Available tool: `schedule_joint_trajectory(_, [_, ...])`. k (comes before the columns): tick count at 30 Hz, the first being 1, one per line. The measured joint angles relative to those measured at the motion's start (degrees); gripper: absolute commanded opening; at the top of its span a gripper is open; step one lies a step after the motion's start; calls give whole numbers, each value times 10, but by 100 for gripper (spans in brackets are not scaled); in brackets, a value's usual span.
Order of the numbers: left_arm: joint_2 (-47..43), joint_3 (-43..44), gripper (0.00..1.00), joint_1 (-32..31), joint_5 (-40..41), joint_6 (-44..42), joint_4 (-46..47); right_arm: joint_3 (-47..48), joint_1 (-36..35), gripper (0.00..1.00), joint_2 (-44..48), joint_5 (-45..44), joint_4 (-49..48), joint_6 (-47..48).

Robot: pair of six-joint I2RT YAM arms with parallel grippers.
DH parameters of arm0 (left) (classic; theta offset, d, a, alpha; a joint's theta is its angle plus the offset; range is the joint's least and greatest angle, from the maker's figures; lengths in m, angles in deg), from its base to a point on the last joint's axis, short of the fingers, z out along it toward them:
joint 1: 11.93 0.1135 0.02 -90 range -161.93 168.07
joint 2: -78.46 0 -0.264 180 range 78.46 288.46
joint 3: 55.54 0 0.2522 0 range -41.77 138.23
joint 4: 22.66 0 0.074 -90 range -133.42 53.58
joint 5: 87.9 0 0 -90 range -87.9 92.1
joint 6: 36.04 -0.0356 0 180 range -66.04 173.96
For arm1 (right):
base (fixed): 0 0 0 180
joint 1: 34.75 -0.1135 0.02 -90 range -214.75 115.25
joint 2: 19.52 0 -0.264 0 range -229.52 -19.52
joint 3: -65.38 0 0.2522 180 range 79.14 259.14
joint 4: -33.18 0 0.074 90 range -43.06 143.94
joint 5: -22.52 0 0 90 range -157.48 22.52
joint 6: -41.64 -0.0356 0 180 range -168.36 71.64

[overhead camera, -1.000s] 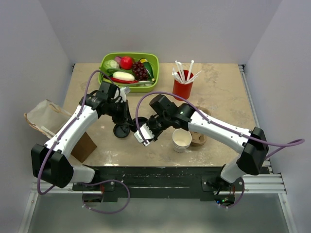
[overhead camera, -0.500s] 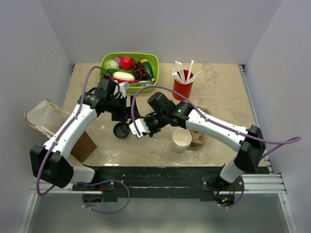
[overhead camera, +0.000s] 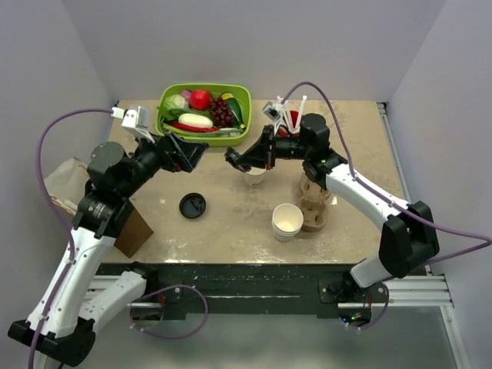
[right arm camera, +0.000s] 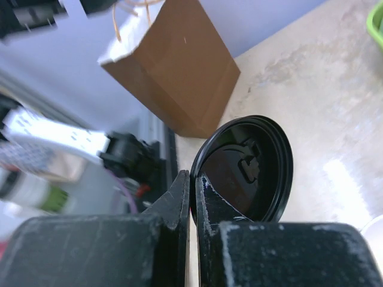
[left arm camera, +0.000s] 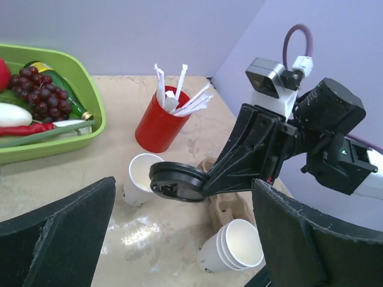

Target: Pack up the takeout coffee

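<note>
No cup with a lid on shows in any view. A single lidless white cup [overhead camera: 254,177] stands mid-table, also in the left wrist view [left arm camera: 141,178]. My right gripper [overhead camera: 250,157] is shut on the edge of a black lid [overhead camera: 236,160] and holds it just above and beside that cup. The lid also shows in the left wrist view [left arm camera: 176,181] and the right wrist view [right arm camera: 251,167], pinched at the gripper [right arm camera: 192,179]. My left gripper [overhead camera: 192,154] is open and empty, raised to the left of the lid, its fingers [left arm camera: 60,239] spread wide.
A second black lid [overhead camera: 192,205] lies on the table. A stack of lidless cups [overhead camera: 287,221] stands next to the cardboard carrier [overhead camera: 314,201]. A red cup of stirrers [overhead camera: 290,138] and a green tray [overhead camera: 240,96] of produce are at the back. A brown bag [overhead camera: 73,188] is left.
My right gripper has lifted from the table middle and swung back and right, holding a black lid by the single cup. My left arm has risen and pulled back to the left.
</note>
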Motion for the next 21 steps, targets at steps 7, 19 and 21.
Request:
schedule_joint_trajectory(7, [84,-39,100,0,-7,2,69,-52,62,0,6,-28,-65,-235])
schedule_joint_trajectory(19, [269,-60,100,0,-89,6,128,-113,140,0,-3,-111,-95,-353])
schedule_joint_trajectory(21, [286,-60,100,-1,-99,6,138,-114,143,0,-19,-118,-108,-365])
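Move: The cup that stands alone is the target: from the right hand, which already holds the black lid pinched, it lies about 11 cm ahead, 5 cm to the right and 24 cm below; from the open left hand, about 12 cm ahead, 18 cm right and 33 cm down. The red straw holder stands some 12 cm farther out than this cup and 14 cm to its right. The cup stack is about 11 cm back and 15 cm right of the right hand. Bring both hands in over the lone cup. Drop the left gripper about 16 cm while reaching forward and right, fingers wide open and tipping down some 20 degrees. Carry the lid in the closed right fingers forward and right, sinking a little, while the wrist swings clockwise and rolls its forward side down. ##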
